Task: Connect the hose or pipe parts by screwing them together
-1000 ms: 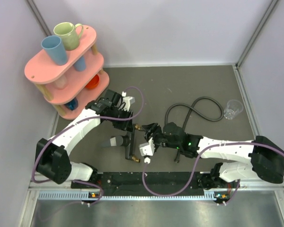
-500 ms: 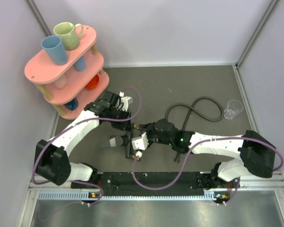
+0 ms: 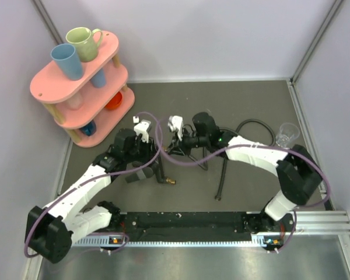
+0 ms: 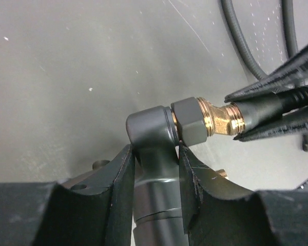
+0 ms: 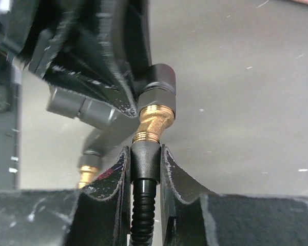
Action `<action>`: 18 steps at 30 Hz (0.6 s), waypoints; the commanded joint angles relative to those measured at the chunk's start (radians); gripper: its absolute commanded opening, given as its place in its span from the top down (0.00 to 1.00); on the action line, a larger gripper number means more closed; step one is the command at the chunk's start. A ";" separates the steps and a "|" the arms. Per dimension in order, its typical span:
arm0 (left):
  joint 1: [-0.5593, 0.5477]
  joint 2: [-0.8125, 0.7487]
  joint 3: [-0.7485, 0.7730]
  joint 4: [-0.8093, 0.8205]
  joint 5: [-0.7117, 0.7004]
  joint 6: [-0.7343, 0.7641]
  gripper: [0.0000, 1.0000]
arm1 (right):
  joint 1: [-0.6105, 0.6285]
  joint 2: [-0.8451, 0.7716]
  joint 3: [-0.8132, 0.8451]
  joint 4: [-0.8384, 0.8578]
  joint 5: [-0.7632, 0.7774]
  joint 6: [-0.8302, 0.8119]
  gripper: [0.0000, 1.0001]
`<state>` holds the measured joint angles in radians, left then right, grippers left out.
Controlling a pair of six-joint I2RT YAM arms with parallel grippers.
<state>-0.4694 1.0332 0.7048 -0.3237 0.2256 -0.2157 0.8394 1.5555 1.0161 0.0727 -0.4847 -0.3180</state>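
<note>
The forked fitting point(image 4: 153, 128) is a dark grey body with a brass elbow point(image 4: 218, 117) on one branch. My left gripper point(image 4: 155, 154) is shut on its stem. The hose point(image 3: 252, 125) loops across the right of the table. Its knurled end nut point(image 5: 145, 156) sits against the brass thread point(image 5: 153, 120), with my right gripper point(image 5: 145, 154) shut on that nut. In the top view the two grippers meet mid-table, the left gripper point(image 3: 154, 165) beside the right gripper point(image 3: 177, 147), and the fitting's other brass end point(image 3: 170, 181) sticks out toward me.
A pink three-tier rack point(image 3: 76, 81) with cups stands at the far left. A clear plastic cup point(image 3: 287, 134) sits near the right wall. The free hose end point(image 3: 220, 195) lies near the front rail point(image 3: 186, 221). Purple cables arch over both wrists.
My right wrist has swung away from the front edge toward the far side and its jaws have closed on the hose nut. The left arm has shifted slightly, still holding the fitting.
</note>
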 commanded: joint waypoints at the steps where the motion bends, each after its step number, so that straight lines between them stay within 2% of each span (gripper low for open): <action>1: -0.080 -0.137 -0.048 0.366 0.110 -0.007 1.00 | -0.105 0.129 0.098 0.106 -0.358 0.496 1.00; 2: -0.080 -0.145 -0.059 0.380 0.104 -0.002 1.00 | -0.112 0.139 0.072 0.158 -0.400 0.552 1.00; 3: -0.081 -0.159 -0.070 0.409 0.101 0.004 1.00 | -0.128 0.149 0.047 0.300 -0.423 0.671 1.00; 4: -0.081 -0.165 -0.089 0.422 0.095 0.004 1.00 | -0.134 0.162 0.024 0.365 -0.452 0.728 1.00; 5: -0.081 -0.173 -0.099 0.429 0.080 0.007 1.00 | -0.141 0.173 -0.022 0.440 -0.460 0.799 1.00; 6: -0.081 -0.183 -0.108 0.449 0.075 0.007 1.00 | -0.164 0.185 -0.040 0.526 -0.457 0.939 1.00; 7: -0.081 -0.188 -0.123 0.453 0.066 0.007 1.00 | -0.174 0.211 -0.059 0.630 -0.471 0.994 1.00; 8: -0.081 -0.191 -0.128 0.456 0.051 0.004 1.00 | -0.181 0.216 -0.063 0.674 -0.483 1.026 0.98; 9: -0.081 -0.191 -0.133 0.459 0.046 0.003 1.00 | -0.183 0.215 -0.068 0.685 -0.485 1.031 0.86; 12: -0.081 -0.180 -0.134 0.459 0.035 -0.002 1.00 | -0.183 0.163 -0.085 0.619 -0.444 0.920 0.64; 15: -0.078 -0.150 -0.095 0.384 -0.014 -0.033 1.00 | -0.184 0.077 -0.088 0.422 -0.372 0.733 0.57; 18: -0.072 -0.092 -0.039 0.264 0.013 -0.034 1.00 | -0.183 -0.018 -0.100 0.257 -0.255 0.564 0.50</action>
<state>-0.5354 0.9073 0.5465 -0.1059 0.1532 -0.2203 0.6605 1.6917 0.9161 0.4717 -0.8841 0.4789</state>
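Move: The right hand already has the hose's collar between its fingers. The brass fitting it is being worked onto is about 3 cm to its left, 1 cm ahead and 1 cm lower, and from the left hand, which holds the sprayer body, that fitting is roughly 5 cm right, 1 cm ahead and 1 cm up. The sprayer's second outlet sits some 10 cm back, 2 cm left and 6 cm below the right hand; the hose's near bend is about 13 cm right, 4 cm back and 12 cm below. Still gripping the collar, the right hand rolls about the line of its fingers by some 50 degrees, clockwise as seen from behind the hand looking along the fingers, and sinks nearly 2 cm as it does so; then it opens its fingers wide off the collar and comes back up about as far, staying around the hose end. Meanwhile the left hand keeps its pinch on the sprayer body beside the fitting, tipping its fingers up about 10 degrees and easing around a centimetre to the right at the end. ##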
